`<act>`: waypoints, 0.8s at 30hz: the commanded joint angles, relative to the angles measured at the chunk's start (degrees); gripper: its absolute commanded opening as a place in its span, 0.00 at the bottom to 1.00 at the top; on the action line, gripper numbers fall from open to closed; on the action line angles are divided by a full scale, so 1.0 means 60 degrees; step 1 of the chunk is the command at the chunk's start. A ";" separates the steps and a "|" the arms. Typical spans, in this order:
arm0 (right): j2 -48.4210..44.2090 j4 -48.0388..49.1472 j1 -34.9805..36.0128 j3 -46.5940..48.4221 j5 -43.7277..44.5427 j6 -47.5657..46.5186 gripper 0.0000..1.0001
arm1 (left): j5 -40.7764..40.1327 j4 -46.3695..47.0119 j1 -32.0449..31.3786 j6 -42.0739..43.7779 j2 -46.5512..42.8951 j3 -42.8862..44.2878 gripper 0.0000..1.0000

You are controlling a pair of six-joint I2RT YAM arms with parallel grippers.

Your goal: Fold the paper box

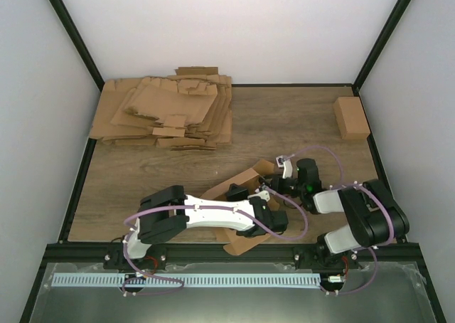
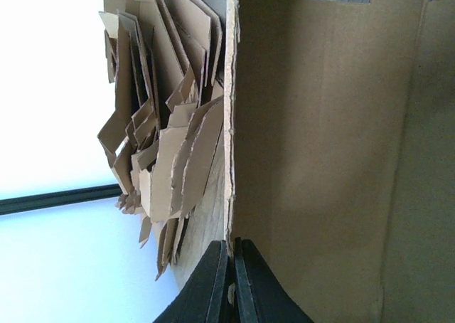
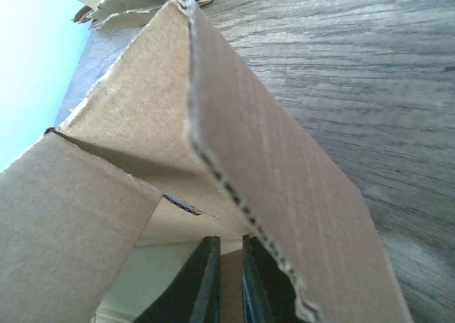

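The paper box [image 1: 245, 181] is a half-folded brown cardboard piece lying between the two arms near the table's front. In the left wrist view the box [image 2: 320, 138] shows one broad inner panel. My left gripper [image 2: 229, 255] is shut on that panel's thin raised edge. From above, the left gripper [image 1: 237, 193] sits over the middle of the box. My right gripper [image 1: 274, 188] is at the box's right end. Its black fingers stand almost together under a folded-over flap of the box [image 3: 263, 159], and the right gripper [image 3: 231, 266] has nothing in its narrow gap.
A thick heap of flat cardboard sheets [image 1: 167, 113] lies at the back left, and the same heap [image 2: 163, 124] shows behind the held panel. A small closed brown carton [image 1: 351, 117] stands at the back right. Black frame posts and white walls bound the wooden table [image 1: 284, 117].
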 commanded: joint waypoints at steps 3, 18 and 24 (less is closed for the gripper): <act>-0.1109 -0.1028 0.0066 0.0263 0.0229 0.0060 0.16 | -0.0017 0.0278 -0.0019 0.0287 -0.0007 0.0238 0.04; -0.5575 -0.5657 0.0072 0.0044 0.1905 0.1121 0.49 | -0.0041 0.0370 0.0069 0.0345 -0.0098 0.0172 0.04; -0.6327 -0.7124 0.0065 -0.0006 0.0896 0.2283 0.54 | 0.0005 0.0378 0.0098 0.0347 -0.0164 0.0151 0.04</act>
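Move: Close beside the right fingertips, about 3 cm ahead and 1 cm to the right of the right hand, stands the box's corner flap, its middle some 1 cm lower. The box's upper tab is roughly 4 cm to that hand's left and 4 cm above it, level fore and aft; the far wall's middle is about 7 cm left and 2 cm up, also level. From the left hand the corner flap lies some 5 cm ahead, 9 cm right and 6 cm below. Drawing its nearly shut fingers up out of the box corner, the right hand climbs about 6 cm, then eases back and to the right some 3 cm each way while sinking about 1 cm, away from the corner flap. Its fingers spread to about half open and it swings about 10 degrees clockwise. The left hand stays put, still pinching the far wall's top edge. ##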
